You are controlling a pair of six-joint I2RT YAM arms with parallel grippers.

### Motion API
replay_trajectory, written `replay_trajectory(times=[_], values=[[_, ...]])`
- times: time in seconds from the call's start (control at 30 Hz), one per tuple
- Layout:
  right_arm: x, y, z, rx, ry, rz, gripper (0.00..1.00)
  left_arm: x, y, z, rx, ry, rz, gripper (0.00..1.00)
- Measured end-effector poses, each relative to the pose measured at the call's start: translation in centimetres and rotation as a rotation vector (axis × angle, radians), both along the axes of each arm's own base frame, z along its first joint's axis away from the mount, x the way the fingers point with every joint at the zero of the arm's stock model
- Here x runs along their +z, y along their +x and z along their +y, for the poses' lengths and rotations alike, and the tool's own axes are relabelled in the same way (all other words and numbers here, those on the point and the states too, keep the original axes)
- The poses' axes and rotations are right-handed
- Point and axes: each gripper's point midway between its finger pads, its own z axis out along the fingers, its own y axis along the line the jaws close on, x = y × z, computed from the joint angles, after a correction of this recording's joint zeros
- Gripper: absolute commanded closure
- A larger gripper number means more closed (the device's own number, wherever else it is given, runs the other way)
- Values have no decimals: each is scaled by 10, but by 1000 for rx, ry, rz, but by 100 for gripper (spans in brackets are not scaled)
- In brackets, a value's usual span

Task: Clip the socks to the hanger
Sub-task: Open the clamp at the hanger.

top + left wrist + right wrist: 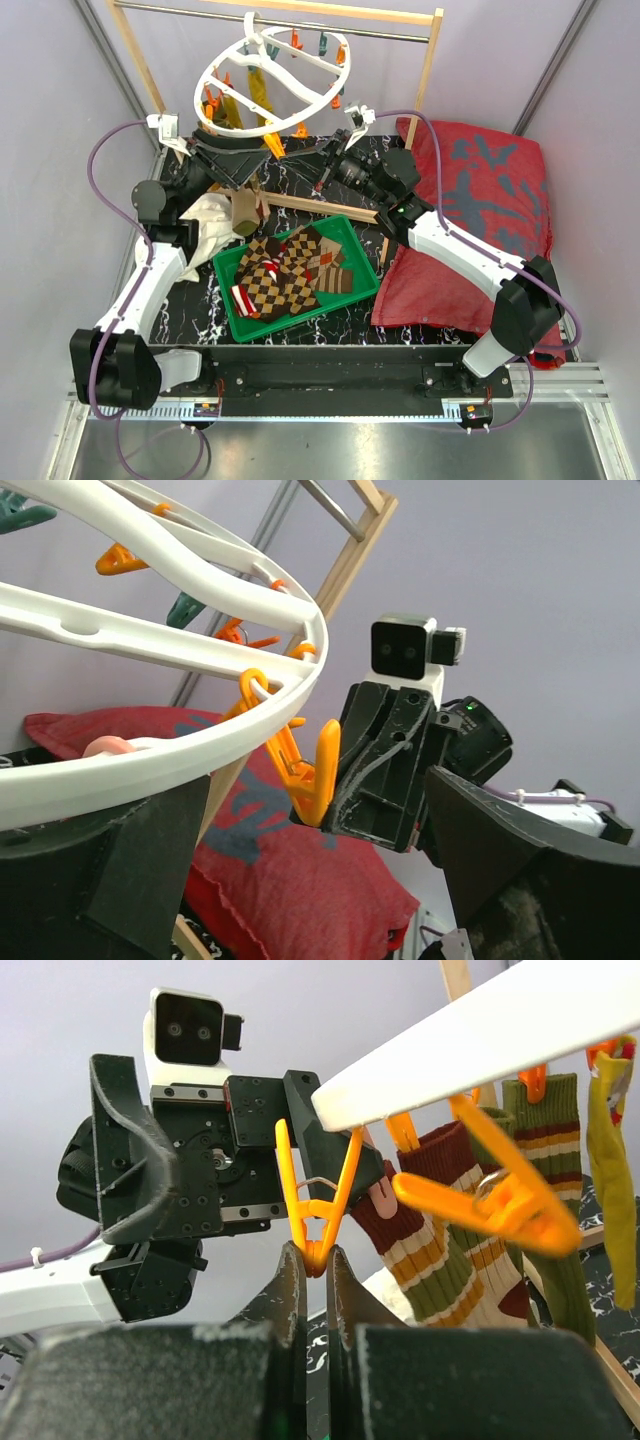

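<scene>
The white ring hanger (270, 80) hangs from the rack rod, and several socks (430, 1220) are clipped under it. More argyle and striped socks (290, 270) lie in the green tray (290, 322). My right gripper (315, 1260) is shut on the lower tip of an orange clip (318, 1200) that hangs from the ring (480, 1030). My left gripper (320, 880) is open, its two fingers wide apart. That same clip (310, 770) and the right gripper's fingers (390, 770) sit in front of the gap. Seen from above, both grippers meet under the ring's near edge (275, 148).
A white cloth (205, 225) lies left of the tray. To the right, a large red cushion (480, 200) covers the table. The wooden rack frame (430, 50) stands behind, and its base bar (320, 207) crosses just beyond the tray. More orange and teal clips (322, 45) dangle round the ring.
</scene>
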Motion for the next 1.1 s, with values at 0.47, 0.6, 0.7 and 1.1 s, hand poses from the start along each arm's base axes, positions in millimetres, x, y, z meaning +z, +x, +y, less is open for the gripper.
replay_trajectory(times=[0.47, 0.6, 0.7, 1.1], values=[[-1, -5, 5, 45, -4, -4, 100, -5, 19, -3, 128, 0, 74, 32], [1, -6, 4, 49, 2, -7, 100, 0, 18, -4, 120, -31, 80, 38], [3, -7, 4, 54, 10, -12, 100, 5, 15, -5, 105, -51, 79, 44], [2, -6, 4, 56, 12, -6, 100, 10, 8, -12, 75, -68, 72, 79]])
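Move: The orange clamp, already pinched low by the right fingers, is between the open left fingers, about 1 cm ahead, 2 cm right and 1 cm above the left hand point. From the right hand point it is roughly 1 cm left and 2 cm up, level ahead. The hanger's near rim passes some 2 cm ahead of and 3 cm above it; a second orange clamp is about 5 cm to its right and 3 cm farther out. Left hand eases 2 cm forward, then up, back and right, closing onto the clamp's handles; right keeps pinching. ##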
